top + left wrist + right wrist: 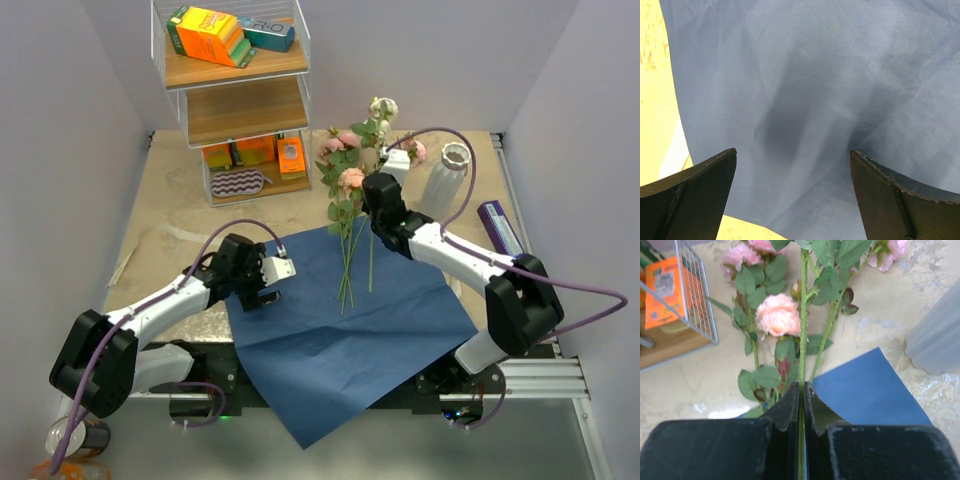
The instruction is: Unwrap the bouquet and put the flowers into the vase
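The bouquet's blue paper (340,350) lies spread flat on the table, with the flowers (350,180) loose across its far edge, blooms pointing away. My right gripper (374,186) is shut on one long green stem (803,315), which runs up between its jaws (801,385). A pink rose (778,315) and leaves lie just left of that stem. The white ribbed vase (447,180) stands upright to the right of the flowers, blurred at the edge of the right wrist view (937,340). My left gripper (262,295) hangs open over the paper's left edge (792,152), holding nothing.
A wire shelf rack (235,100) with orange and teal boxes stands at the back left, close to the blooms (695,300). A purple box (498,228) lies near the right edge, past the vase. Bare tan tabletop (655,100) shows left of the paper.
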You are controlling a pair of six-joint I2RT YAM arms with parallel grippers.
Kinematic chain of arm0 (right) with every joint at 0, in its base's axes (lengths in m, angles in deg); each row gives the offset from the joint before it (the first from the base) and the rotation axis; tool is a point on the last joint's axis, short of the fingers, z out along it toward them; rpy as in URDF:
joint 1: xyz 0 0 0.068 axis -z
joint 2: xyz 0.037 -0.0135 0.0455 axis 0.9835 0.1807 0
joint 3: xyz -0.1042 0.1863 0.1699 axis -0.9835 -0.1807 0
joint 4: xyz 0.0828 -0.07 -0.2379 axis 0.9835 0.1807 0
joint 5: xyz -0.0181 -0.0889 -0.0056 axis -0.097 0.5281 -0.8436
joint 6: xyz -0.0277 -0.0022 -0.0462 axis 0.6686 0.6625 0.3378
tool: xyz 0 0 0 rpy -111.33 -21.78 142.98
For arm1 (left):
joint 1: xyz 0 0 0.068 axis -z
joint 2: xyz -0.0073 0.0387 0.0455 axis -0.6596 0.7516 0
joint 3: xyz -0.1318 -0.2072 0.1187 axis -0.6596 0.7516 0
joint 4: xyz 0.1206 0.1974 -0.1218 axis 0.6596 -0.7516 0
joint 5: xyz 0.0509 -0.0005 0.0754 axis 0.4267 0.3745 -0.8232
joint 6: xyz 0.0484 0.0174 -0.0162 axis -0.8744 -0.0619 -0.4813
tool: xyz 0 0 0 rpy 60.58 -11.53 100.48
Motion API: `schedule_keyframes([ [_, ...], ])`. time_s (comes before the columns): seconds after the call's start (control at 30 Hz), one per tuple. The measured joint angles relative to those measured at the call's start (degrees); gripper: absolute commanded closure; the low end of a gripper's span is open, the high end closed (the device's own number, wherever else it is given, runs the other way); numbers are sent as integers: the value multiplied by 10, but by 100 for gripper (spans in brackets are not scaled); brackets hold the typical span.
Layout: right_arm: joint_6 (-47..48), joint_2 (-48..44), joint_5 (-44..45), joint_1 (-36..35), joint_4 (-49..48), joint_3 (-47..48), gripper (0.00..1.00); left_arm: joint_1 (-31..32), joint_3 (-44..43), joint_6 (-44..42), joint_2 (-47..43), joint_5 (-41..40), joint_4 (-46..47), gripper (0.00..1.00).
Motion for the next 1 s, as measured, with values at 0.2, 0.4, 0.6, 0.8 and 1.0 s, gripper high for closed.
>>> schedule_keyframes([
  [0.2, 31, -55, 1, -24, -50, -101, 100, 0, 0, 0, 0, 0, 2, 0],
  [0.4, 60, -147, 1, -32, -72, -108, 100, 0, 0, 8, 0, 0, 3, 0],
  [0.6, 92, -199, -11, -34, -86, -45, 100, 0, 0, 15, 0, 4, 3, 0],
  [0.8, 81, -129, -38, -34, -36, -16, 66, 0, -7, 28, -1, 11, 2, 0],
  [1.0, 50, 85, -80, -26, 106, 31, 48, 0, -7, 28, -7, 11, 1, 0],
])
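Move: The right hand, high over the blue paper, already pinches one white-flower stem. The loose stems lie about 17 cm below it, 2 cm ahead and 4 cm left; the nearest pink rose is some 12 cm ahead, 3 cm left and 15 cm down. The vase's middle is around 6 cm ahead, 15 cm right and 6 cm lower. From the left hand the loose stems are roughly 20 cm ahead and 17 cm right, nearly level. The right hand rises about 14 cm, then plunges some 22 cm towards the loose stems, fingers opening about halfway. ##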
